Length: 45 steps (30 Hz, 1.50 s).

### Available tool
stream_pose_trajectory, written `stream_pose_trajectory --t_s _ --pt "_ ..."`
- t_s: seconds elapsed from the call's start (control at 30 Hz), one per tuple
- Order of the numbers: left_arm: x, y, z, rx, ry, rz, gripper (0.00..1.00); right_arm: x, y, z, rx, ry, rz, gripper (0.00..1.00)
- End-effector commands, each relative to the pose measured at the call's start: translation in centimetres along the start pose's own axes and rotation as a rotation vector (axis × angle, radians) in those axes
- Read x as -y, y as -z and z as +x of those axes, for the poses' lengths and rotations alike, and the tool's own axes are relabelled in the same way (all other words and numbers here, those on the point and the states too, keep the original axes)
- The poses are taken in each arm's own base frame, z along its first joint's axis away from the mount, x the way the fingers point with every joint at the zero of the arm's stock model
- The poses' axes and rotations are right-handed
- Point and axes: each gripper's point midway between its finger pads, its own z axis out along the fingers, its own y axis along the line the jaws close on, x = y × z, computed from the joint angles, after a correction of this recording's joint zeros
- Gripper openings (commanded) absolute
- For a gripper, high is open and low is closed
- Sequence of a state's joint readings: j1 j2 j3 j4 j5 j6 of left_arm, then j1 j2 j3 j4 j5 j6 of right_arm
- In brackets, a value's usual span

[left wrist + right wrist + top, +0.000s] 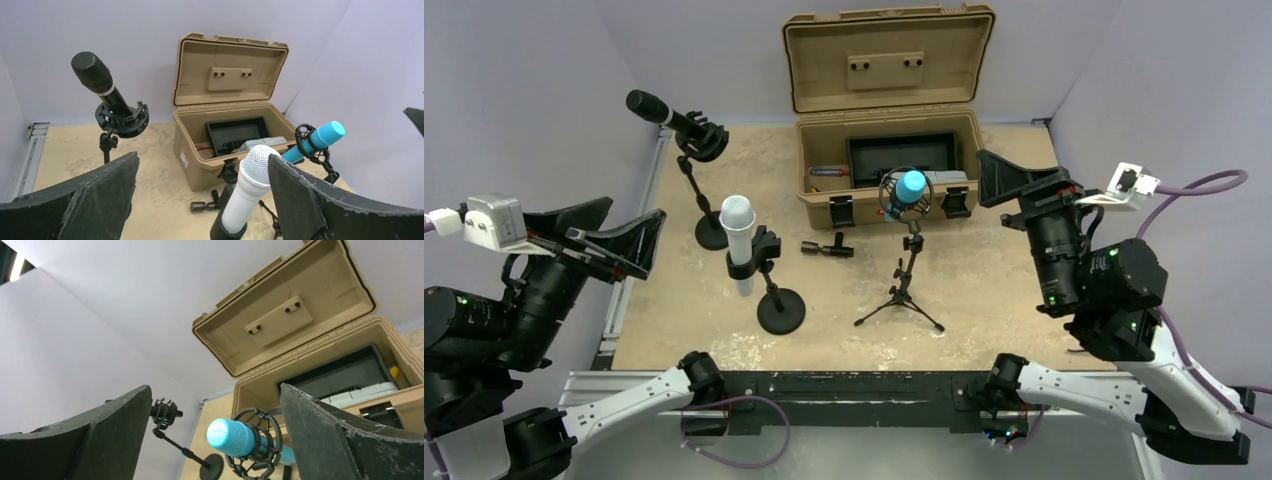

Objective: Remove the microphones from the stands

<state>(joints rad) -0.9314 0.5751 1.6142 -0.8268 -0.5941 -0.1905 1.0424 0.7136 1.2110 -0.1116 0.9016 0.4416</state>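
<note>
Three microphones sit in stands. A white one [738, 222] is clipped upright on a round-base stand [781, 310]. A black one [656, 108] is in a shock mount at the far left. A blue one [911, 187] is in a shock mount on a tripod [902, 295]. My left gripper [636, 212] is open and empty, left of the white microphone. In the left wrist view the white microphone [250, 190] shows between the spread fingers of the left gripper [204, 157], close to the right finger. My right gripper [994, 185] is open and empty. It [215, 387] points at the blue microphone [232, 436].
An open tan case [884, 100] stands at the back behind the tripod, with a black tray and small items inside. A small black adapter [827, 248] lies on the table between the white microphone's stand and the tripod. Walls close in on both sides.
</note>
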Motion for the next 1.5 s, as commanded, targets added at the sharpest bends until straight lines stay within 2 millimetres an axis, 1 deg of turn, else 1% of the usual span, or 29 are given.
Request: stream_pose_trajectory --t_s 0.0,0.03,0.1,0.13,0.17,0.23,0.3,0.4,0.53,0.63,0.7,0.77,0.87,0.93,1.03,1.17,1.27,1.37,1.47 --pt "1.7 -0.9 0.6 -0.038 -0.018 0.060 0.98 -0.5 0.1 -1.7 0.025 0.035 -0.018 0.99" --pt "2.3 -0.8 0.2 -0.031 -0.006 0.088 0.99 -1.4 0.4 -2.3 0.037 0.041 -0.078 0.99" --pt "3.4 -0.8 -0.6 -0.022 0.012 0.141 0.99 -2.3 1.1 -2.7 0.043 0.044 -0.168 0.99" --pt "3.8 -0.8 -1.0 -0.020 0.018 0.162 1.00 -2.4 1.4 -3.0 0.060 0.041 -0.193 0.99" --pt "4.4 -1.0 -1.1 -0.028 0.018 0.180 1.00 -2.0 1.6 -3.2 0.073 0.021 -0.187 0.99" --pt "5.3 -1.1 -1.6 -0.027 0.023 0.215 1.00 -1.4 1.8 -3.1 0.075 -0.024 -0.173 0.99" --pt "6.1 -1.6 -1.6 -0.036 0.021 0.236 1.00 -1.3 1.8 -2.6 0.061 -0.036 -0.165 0.99" --pt "7.3 -2.1 -2.0 -0.032 0.032 0.281 1.00 -1.9 1.3 -1.0 0.011 -0.011 -0.169 0.99" --pt "10.1 -2.7 -2.7 -0.046 0.041 0.383 1.00 -3.0 0.7 1.9 -0.074 0.075 -0.203 0.99" --pt "12.4 -3.1 -2.8 -0.086 0.041 0.471 1.00 -4.0 0.7 2.8 -0.101 0.083 -0.256 0.99" --pt "13.8 -3.5 -2.4 -0.116 0.042 0.523 1.00 -5.0 0.9 3.2 -0.111 0.087 -0.316 0.99" --pt "15.0 -3.9 -1.8 -0.143 0.048 0.561 1.00 -5.8 1.0 4.1 -0.131 0.109 -0.362 0.98" --pt "16.3 -4.3 -1.0 -0.174 0.058 0.604 1.00 -5.7 0.4 5.9 -0.164 0.150 -0.348 0.96" --pt "16.5 -4.5 -0.7 -0.182 0.063 0.607 1.00 -5.3 -0.2 7.2 -0.188 0.181 -0.313 0.95" --pt "15.8 -4.6 -0.7 -0.168 0.065 0.577 1.00 -4.9 -1.4 9.0 -0.218 0.221 -0.249 0.89" --pt "13.7 -4.3 -1.4 -0.110 0.082 0.489 1.00 -4.1 -2.9 10.9 -0.241 0.267 -0.154 0.84" --pt "12.4 -3.8 -1.9 -0.068 0.103 0.447 1.00 -3.2 -3.8 12.9 -0.270 0.321 -0.091 0.79" --pt "11.8 -3.4 -2.0 -0.057 0.110 0.429 1.00 -2.3 -4.2 14.5 -0.299 0.366 -0.033 0.76" --pt "11.6 -3.4 -1.6 -0.069 0.100 0.425 1.00 -1.4 -4.3 15.2 -0.308 0.384 0.001 0.75"
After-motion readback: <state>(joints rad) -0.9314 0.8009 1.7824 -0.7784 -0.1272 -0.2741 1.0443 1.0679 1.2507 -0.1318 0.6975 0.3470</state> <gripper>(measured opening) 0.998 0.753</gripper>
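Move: From the right hand, the blue microphone in its ring mount is about 10 cm left, 6 cm ahead and 7 cm lower; the open case sits roughly 20 cm beyond the microphone and 23 cm below it. From the left hand, the same blue microphone is some 39 cm right, 13 cm ahead and 7 cm lower, while the white microphone stands nearer, about 13 cm right, 7 cm ahead and 14 cm lower. Draw the right gripper back slightly, then sweep it left about 13 cm, down and forward to straddle the blue microphone, rolling its left side down and closing the fingers partway, with the right-hand finger coming against the mount. Swing the left gripper right some 16 cm, rising a little and turning clockwise about 30 degrees, then back left 5 cm, fingers open. ##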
